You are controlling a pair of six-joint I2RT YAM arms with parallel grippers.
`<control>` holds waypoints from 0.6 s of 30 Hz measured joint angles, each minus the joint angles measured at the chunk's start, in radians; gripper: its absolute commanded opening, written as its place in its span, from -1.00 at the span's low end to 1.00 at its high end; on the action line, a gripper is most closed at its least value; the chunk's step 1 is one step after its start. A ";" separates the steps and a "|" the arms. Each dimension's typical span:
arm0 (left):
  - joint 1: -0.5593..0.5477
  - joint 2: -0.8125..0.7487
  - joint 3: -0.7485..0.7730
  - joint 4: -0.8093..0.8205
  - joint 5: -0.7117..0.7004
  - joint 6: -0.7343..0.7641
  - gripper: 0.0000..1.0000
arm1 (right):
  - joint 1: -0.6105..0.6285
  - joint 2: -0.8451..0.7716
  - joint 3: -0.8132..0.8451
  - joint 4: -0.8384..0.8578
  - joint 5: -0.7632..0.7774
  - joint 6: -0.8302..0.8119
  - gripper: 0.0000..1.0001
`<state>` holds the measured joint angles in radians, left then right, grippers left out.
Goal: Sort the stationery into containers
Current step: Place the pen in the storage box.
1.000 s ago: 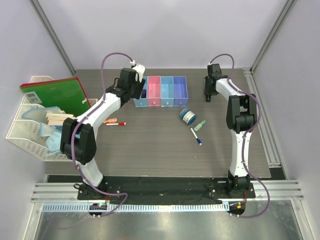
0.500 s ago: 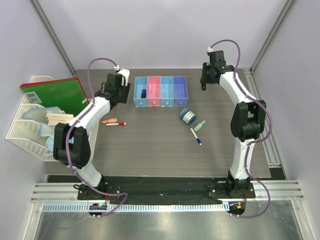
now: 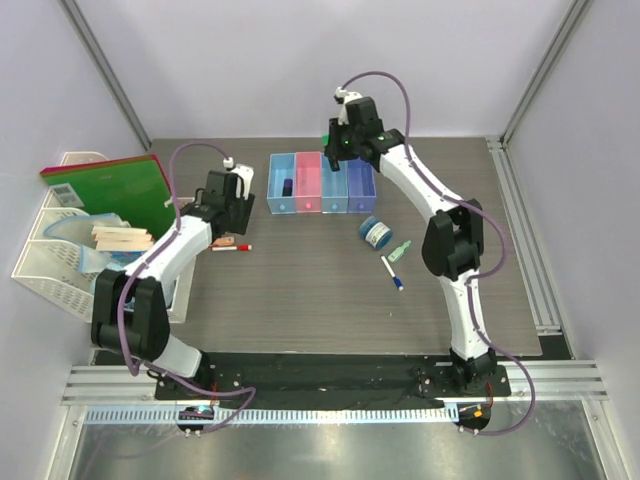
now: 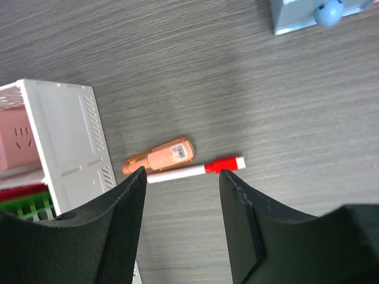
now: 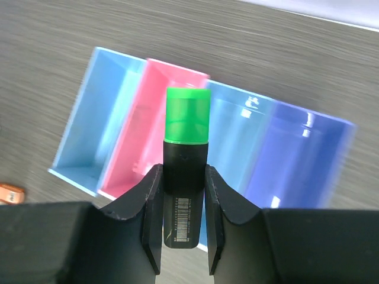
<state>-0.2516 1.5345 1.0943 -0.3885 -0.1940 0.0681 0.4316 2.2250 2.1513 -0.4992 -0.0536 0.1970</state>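
Observation:
My right gripper [image 5: 183,170] is shut on a short black highlighter with a green cap [image 5: 186,127], held in the air over the containers [image 5: 151,118], a joined row of light blue, pink, light blue and purple-blue bins. In the top view this gripper [image 3: 335,148] hangs behind the row [image 3: 347,205]; a small black item [image 3: 287,187] lies in the leftmost bin. My left gripper [image 4: 180,173] is open above a white marker with a red cap [image 4: 195,170], beside an orange item [image 4: 160,157]. A blue jar [image 3: 377,233], a green-white bottle [image 3: 401,249] and a blue-capped marker [image 3: 392,273] lie right of centre.
A white mesh organiser [image 3: 50,265] stands at the left edge with a green notebook [image 3: 110,190] and wooden sticks [image 3: 120,237] in it. Its white wall [image 4: 65,142] is close to my left fingers. Pale lavender walls close in the table at the back and sides.
The right arm swung left from the back right corner to above the bins, carrying the highlighter. The left arm drew back from the bins to over the red-capped marker.

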 measured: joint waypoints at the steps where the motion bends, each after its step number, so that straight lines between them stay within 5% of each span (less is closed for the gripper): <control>1: 0.001 -0.023 -0.015 -0.003 0.007 0.000 0.07 | 0.015 0.026 0.029 0.004 -0.003 0.002 -0.98; 18: 0.004 -0.353 -0.092 -0.102 0.170 0.072 0.07 | 0.127 0.253 0.213 0.087 -0.156 0.056 -0.98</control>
<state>-0.2478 1.1816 1.0019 -0.4908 -0.0242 0.1398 0.5591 2.4775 2.3642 -0.4126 -0.2096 0.2531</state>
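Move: The right hand holds the green-capped pen above the storage box, whose left-end light blue compartment lies about 16 cm to its left, level with it fore and aft and some 16 cm below. The pink compartment is about 8 cm to the left; the purple-capped pen, inside the left-end compartment, is roughly 14 cm left and 1 cm back, both similarly low. From the left hand that compartment is some 17 cm ahead, 12 cm right and 9 cm below. Leftward across the storage box goes the right hand, about 12 cm, easing off as it nears the left-end light blue compartment; it sinks some 5 cm on the way and turns a little counter-clockwise, its grip on the green-capped pen kept. The empty left hand rises about 7 cm while drawing back 5 or 6 cm, away from the box, fingers still open. ##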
